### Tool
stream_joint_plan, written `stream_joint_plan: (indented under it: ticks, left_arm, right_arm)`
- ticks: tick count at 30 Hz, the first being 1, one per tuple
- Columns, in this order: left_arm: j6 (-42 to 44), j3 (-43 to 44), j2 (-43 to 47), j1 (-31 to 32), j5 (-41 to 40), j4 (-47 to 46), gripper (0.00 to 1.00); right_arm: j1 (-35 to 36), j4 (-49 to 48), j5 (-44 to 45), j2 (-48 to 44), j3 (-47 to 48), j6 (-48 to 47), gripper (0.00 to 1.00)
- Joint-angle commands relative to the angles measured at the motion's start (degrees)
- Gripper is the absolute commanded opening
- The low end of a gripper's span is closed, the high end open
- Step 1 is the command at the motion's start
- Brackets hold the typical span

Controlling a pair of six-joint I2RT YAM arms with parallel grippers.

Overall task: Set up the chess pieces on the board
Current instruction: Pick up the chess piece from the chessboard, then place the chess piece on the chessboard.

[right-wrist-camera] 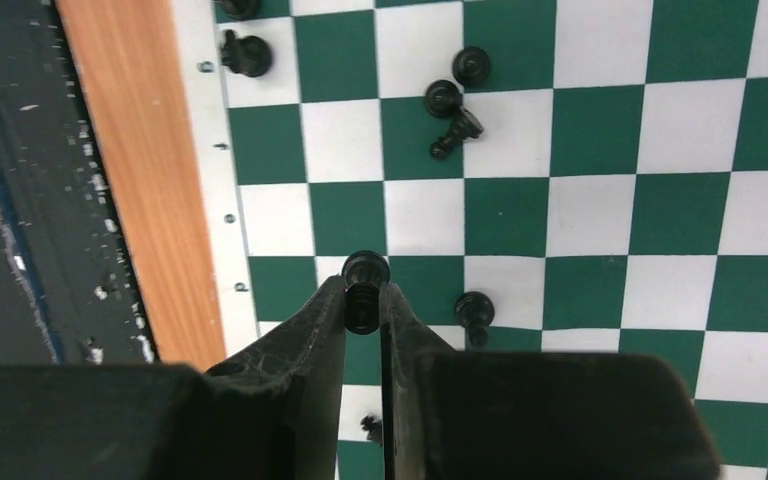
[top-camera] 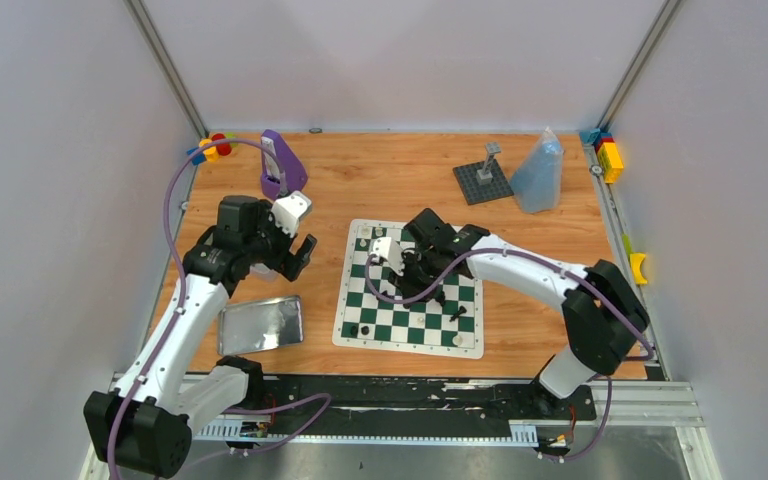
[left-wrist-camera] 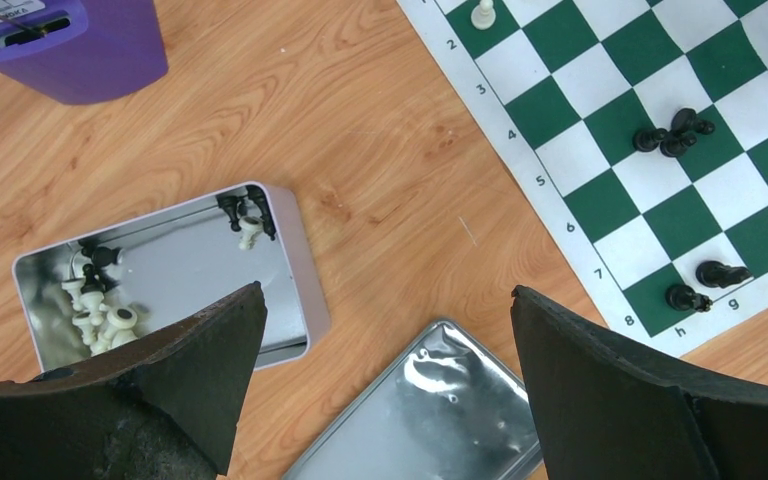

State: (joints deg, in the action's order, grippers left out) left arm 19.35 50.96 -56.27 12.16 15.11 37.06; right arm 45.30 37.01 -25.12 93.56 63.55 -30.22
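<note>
The green and white board (top-camera: 407, 345) lies at mid-table. My right gripper (right-wrist-camera: 364, 298) hovers over about its middle, shut on a black chess piece (right-wrist-camera: 365, 270) that stands between the fingertips. Around it lie more black pieces (right-wrist-camera: 455, 105), one (right-wrist-camera: 473, 310) just to the right. My left gripper (left-wrist-camera: 388, 300) hangs open and empty over the wood, left of the board (left-wrist-camera: 660, 100). Below it sits an open tin (left-wrist-camera: 300, 270) holding white and black pieces (left-wrist-camera: 100, 310). A white pawn (left-wrist-camera: 483, 14) stands on the board's edge row.
A shiny tin lid (top-camera: 260, 325) lies near the front left. At the back stand a purple holder (top-camera: 282, 165), a grey baseplate with a post (top-camera: 483, 180) and a clear plastic bag (top-camera: 540, 172). Coloured blocks (top-camera: 610, 155) sit at the back right corner.
</note>
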Motion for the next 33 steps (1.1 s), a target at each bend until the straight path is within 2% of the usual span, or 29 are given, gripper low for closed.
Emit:
stream_joint_plan:
  ticks: [1,9,21,33]
  left_arm:
    - [-0.8,2.4,-0.8,-0.6,-0.3,-1.4,1.0]
    - [-0.2,5.2,-2.7,-0.6,0.3,0.5,1.0]
    - [0.4,2.9,0.2,-0.6,2.3,-0.4,1.0]
    - [0.1,2.5,0.2,-0.6,3.5,-0.6,1.0]
  right_arm:
    - [2.3,2.6,-2.7,-8.1,-3.2,-1.3,0.01]
    - [6.6,0.7,-0.3,-13.7,-10.3,-1.0,0.01]
    - [8.2,-5.7,2.8,-12.4,-14.2,0.3,0.0]
    - [8.2,-7.0,1.7,-10.8,-14.7,0.8,0.0]
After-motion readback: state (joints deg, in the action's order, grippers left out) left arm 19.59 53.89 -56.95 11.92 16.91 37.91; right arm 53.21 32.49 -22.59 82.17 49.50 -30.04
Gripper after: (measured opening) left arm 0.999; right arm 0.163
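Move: The right gripper already holds a black chess piece off the board. Its goal, the green square by the "d" on the board's near edge, is about 6 cm back, 2 cm right and 5 cm below. On the way, a white piece stands some 3 cm back and 3 cm right; a standing black piece is about 4 cm ahead and 3 cm right, and the black cluster 2 cm ahead and 6 cm left. From the left hand the square lies about 12 cm back, 25 cm right and 15 cm below. Keep the right fingers shut on the black piece and carry it back towards the near-edge "d" square, about 7 cm and slightly right, arching up some 2.5 cm first and then sinking below the starting height. Turn the hand a little counter-clockwise on the way, then ease about 1 cm forward and slow to a hover over the square. ##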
